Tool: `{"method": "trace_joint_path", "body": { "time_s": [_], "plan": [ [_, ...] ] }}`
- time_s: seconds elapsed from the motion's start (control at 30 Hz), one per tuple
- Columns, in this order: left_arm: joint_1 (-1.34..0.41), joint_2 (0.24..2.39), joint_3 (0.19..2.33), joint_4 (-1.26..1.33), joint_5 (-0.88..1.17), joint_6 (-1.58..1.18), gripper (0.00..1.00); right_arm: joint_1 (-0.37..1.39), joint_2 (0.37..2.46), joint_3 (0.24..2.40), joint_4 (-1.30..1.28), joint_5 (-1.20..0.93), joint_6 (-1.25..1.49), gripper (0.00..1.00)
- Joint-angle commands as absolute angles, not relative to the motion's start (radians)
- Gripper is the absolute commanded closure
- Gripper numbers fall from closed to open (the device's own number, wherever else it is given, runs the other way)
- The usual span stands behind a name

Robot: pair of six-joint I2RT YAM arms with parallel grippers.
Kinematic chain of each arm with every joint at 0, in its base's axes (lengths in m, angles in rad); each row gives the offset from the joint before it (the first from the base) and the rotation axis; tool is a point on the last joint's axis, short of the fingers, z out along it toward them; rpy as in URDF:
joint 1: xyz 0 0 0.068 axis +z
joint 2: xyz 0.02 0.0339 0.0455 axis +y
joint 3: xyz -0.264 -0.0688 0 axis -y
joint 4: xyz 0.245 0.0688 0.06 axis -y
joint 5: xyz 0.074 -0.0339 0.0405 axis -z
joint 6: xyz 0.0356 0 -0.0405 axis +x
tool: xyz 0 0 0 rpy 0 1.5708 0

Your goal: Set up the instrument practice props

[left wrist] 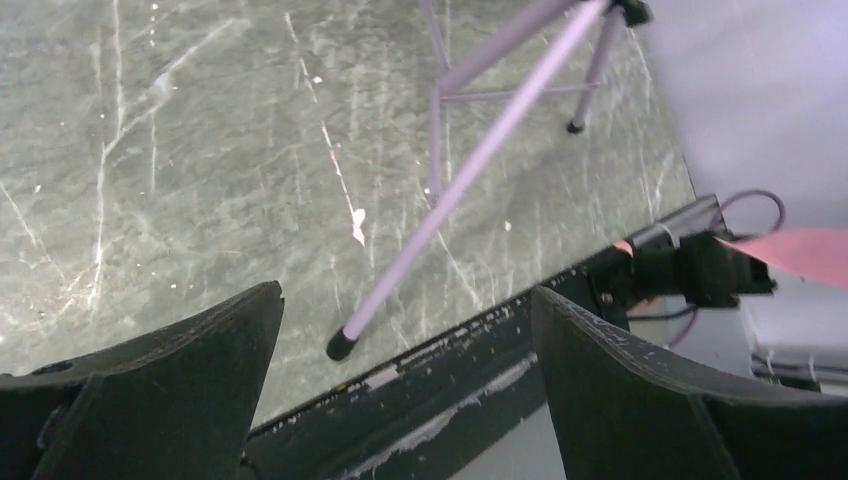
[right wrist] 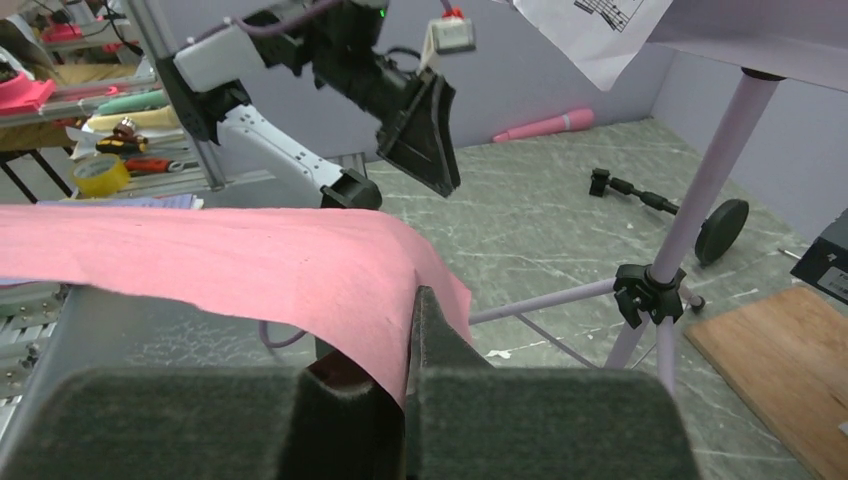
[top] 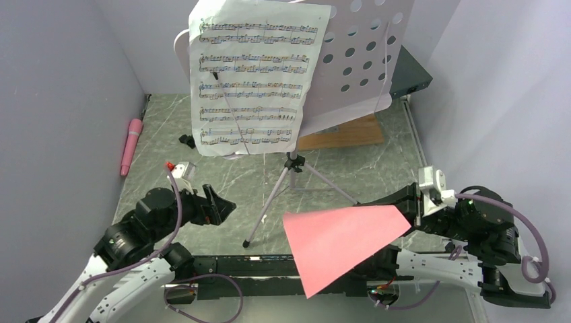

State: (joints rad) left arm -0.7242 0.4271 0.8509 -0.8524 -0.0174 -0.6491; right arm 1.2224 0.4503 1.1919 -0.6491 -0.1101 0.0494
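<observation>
The lavender perforated stand desk (top: pixel 367 60) stands on the lavender tripod (top: pixel 291 176) mid-table, with a white music sheet (top: pixel 252 77) resting on it. My right gripper (top: pixel 409 214) is shut on a corner of a pink sheet (top: pixel 340 239), which hangs leftward over the near edge; the pinch shows in the right wrist view (right wrist: pixel 408 340). My left gripper (top: pixel 225 208) is open and empty, hovering near a tripod foot (left wrist: pixel 342 345). The pink microphone (top: pixel 130 146) lies by the left wall. The black mic stand (right wrist: pixel 690 215) lies on its side behind the tripod.
A wooden board (top: pixel 343 133) lies under the desk at the back. A dark flat box (top: pixel 412 73) sits at the back right. Lavender walls close in on both sides. A black rail (left wrist: pixel 470 350) runs along the near table edge.
</observation>
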Motion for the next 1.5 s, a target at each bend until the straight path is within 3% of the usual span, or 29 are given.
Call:
{"method": "trace_joint_path", "body": {
  "time_s": [0.0, 0.17, 0.43, 0.73, 1.1, 1.47],
  "plan": [
    [-0.725, 0.386, 0.698, -0.617, -0.122, -0.806, 0.01, 1.224, 0.425, 1.180, -0.615, -0.110, 0.053, 1.00],
    [-0.725, 0.487, 0.508, -0.297, 0.007, -0.778, 0.00, 1.224, 0.426, 1.169, -0.612, -0.127, 0.053, 1.00],
    [-0.725, 0.874, 0.462, 0.067, 0.208, -0.727, 0.01, 1.224, 0.410, 1.137, -0.576, -0.155, 0.059, 1.00],
    [-0.724, 1.111, 0.486, 0.037, 0.034, -0.737, 0.01, 1.224, 0.414, 1.131, -0.562, -0.170, 0.051, 1.00],
    [-0.701, 1.072, 0.495, -0.151, -0.213, -0.793, 0.01, 1.224, 0.428, 1.124, -0.568, -0.164, 0.055, 1.00],
    [-0.627, 1.051, 0.534, -0.239, -0.260, -0.750, 0.01, 1.224, 0.438, 1.111, -0.543, -0.161, 0.069, 1.00]
  ]
}}
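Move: To the right of the left hand by about 11 cm, 2 cm ahead and some 17 cm below, is the lower part of the music stand's near-left leg. That leg's rubber foot stands about 7 cm back, 6 cm right and 24 cm below the hand; the stand's clamp joint is 14 cm ahead, 18 cm right and 8 cm lower. From the right hand, the leg lies roughly 11 cm ahead, 20 cm left and 35 cm down. Dropping some 17 cm with the fingers kept wide open, the left hand swings right and forward to the near-left leg of the stand, tipping about 15 degrees further down. Low over the table, it reverses sideways, creeping on forward and back left about 7 cm, turning counter-clockwise and pushing the leg, which comes to lie across the gap between the open fingers. The right hand keeps its pinch on the pink sheet. ##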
